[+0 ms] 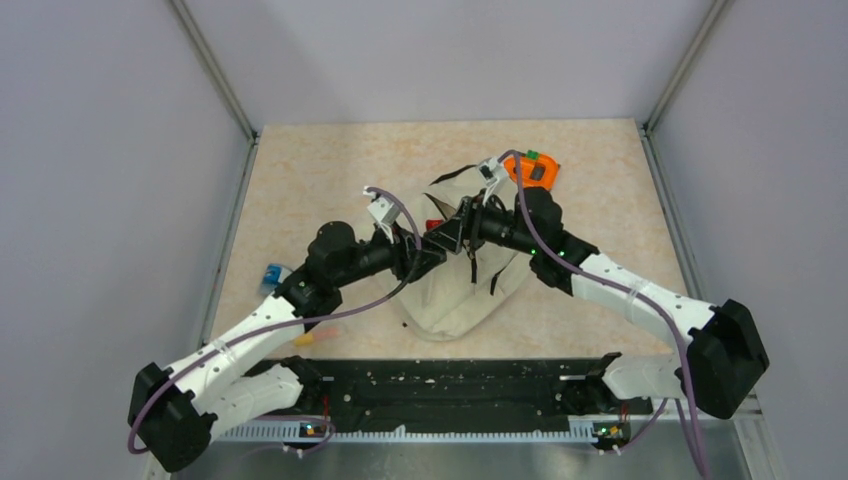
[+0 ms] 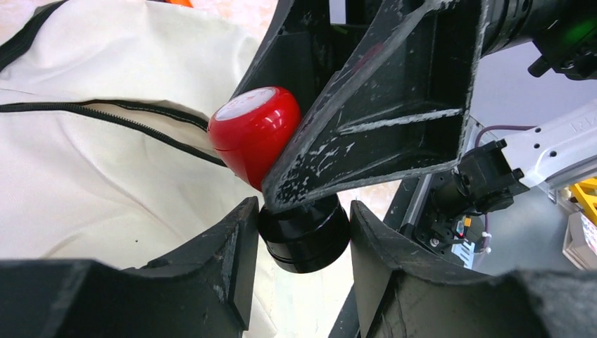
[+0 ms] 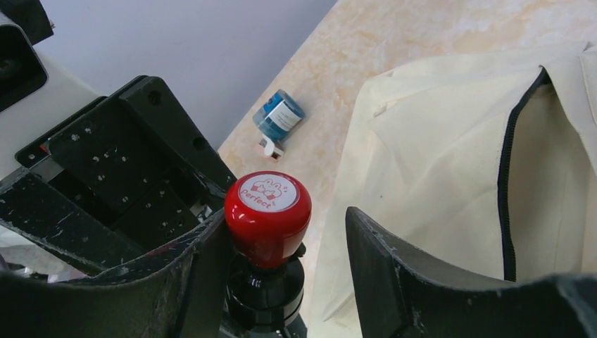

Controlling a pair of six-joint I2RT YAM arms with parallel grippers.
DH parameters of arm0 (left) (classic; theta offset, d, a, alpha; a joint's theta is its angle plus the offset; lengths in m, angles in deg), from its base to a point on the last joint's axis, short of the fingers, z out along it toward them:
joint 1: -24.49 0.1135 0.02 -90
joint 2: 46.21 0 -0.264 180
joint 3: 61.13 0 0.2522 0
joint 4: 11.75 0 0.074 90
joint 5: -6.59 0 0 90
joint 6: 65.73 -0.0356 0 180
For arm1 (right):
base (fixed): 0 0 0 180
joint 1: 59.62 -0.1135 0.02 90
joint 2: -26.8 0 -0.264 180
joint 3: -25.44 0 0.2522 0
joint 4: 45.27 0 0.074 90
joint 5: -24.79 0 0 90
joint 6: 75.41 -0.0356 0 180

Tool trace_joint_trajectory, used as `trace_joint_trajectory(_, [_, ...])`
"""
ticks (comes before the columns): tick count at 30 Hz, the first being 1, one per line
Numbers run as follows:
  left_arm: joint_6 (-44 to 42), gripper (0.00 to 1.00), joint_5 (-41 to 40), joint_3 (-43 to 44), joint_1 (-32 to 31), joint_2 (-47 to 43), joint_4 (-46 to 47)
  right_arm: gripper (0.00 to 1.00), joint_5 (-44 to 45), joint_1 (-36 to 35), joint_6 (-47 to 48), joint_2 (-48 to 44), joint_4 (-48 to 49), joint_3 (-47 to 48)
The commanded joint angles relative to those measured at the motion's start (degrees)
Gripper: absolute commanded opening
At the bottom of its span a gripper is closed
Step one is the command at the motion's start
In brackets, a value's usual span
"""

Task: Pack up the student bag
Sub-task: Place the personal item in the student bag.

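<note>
The student bag (image 1: 462, 300) is a cream fabric backpack with black zipper lines, lying mid-table; its fabric also fills the left wrist view (image 2: 105, 162) and the right wrist view (image 3: 436, 162). Above it, my left gripper (image 2: 303, 229) is shut on the black base of a stamp with a red knob (image 2: 252, 134). My right gripper (image 3: 284, 225) stands open around that red knob (image 3: 267, 208). Its left finger is against the knob and a gap separates its right finger (image 3: 380, 253) from it. In the top view both grippers meet over the bag, left (image 1: 440, 242) and right (image 1: 468, 222).
A small blue-capped container (image 1: 272, 277) lies on the table left of the bag, also seen from the right wrist (image 3: 279, 116). An orange object with a green part (image 1: 535, 168) sits behind the bag at the right. A yellow item (image 1: 303, 340) lies near the left arm.
</note>
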Motion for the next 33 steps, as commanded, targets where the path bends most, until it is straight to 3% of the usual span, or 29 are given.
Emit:
trace_joint_trajectory(1, [-0.78, 0.25, 1.95, 2.78, -0.29, 0.42, 5.05, 0.58, -1.43, -0.86, -0.30, 1.45, 2.66, 3.70])
trace_joint_trajectory(4, [-0.86, 0.25, 2.40, 3.22, -0.37, 0.94, 4.83, 0.55, -2.25, -0.83, -0.81, 2.15, 3.70, 3.63])
trace_joint_trajectory(8, [-0.87, 0.29, 2.30, 3.63, -0.37, 1.39, 4.23, 0.33, -0.97, -0.83, -1.35, 2.27, 5.00, 3.08])
trace_joint_trajectory(11, [-0.80, 0.46, 0.76, 4.20, -0.37, 1.74, 2.96, 0.16, 1.28, -0.85, -0.56, 1.84, 4.19, 2.97])
trace_joint_trajectory(13, [-0.56, 0.60, -1.51, 4.09, -0.37, 1.92, 3.02, 0.12, 3.52, -0.77, 1.49, 1.38, 2.38, 3.55])
trace_joint_trajectory(16, [-0.47, 0.78, -4.15, 6.11, -0.20, 2.56, -1.30, 0.10, 7.00, -0.12, 4.61, 1.32, 0.57, 4.59])
trace_joint_trajectory(19, [0.55, 0.86, -8.47, 8.48, -0.12, 3.14, -7.43, 0.10, 7.06, 2.15, 6.51, 2.36, -0.53, 6.17])
trace_joint_trajectory(25, [1.06, 0.90, -11.80, 7.81, 3.53, 3.10, -14.46, 0.08, 8.11, 7.78, 10.28, 4.16, -3.59, 8.27])
trace_joint_trajectory(33, [4.75, 0.90, -8.68, 3.06, 19.11, 0.24, -19.52, 0.05, 19.44, 9.37, 19.60, 9.54, -7.36, 9.16])
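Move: The personal item, red end uppermost, is already in the left fingers, its middle some 2 cm ahead of and 1 cm above the left hand point. From the right hand the item sits between the spread fingers, about 1 cm back, 1 cm to the left and level. The bag's zip opening lies roughly 9 cm ahead of the right hand, 4 cm to its right and 17 cm below; the orange case about 25 cm ahead, 22 cm right, 24 cm below. Easing about 1 cm left, the right hand shuts its fingers on the personal item; the left fingers then open wide and let go. The right hand carries the item some 10 cm forward and 7 cm right towards the bag opening, sinking late and turning clockwise about 20 degrees, while the left hand draws clear to its left and forward, dipping about 4 cm late. ##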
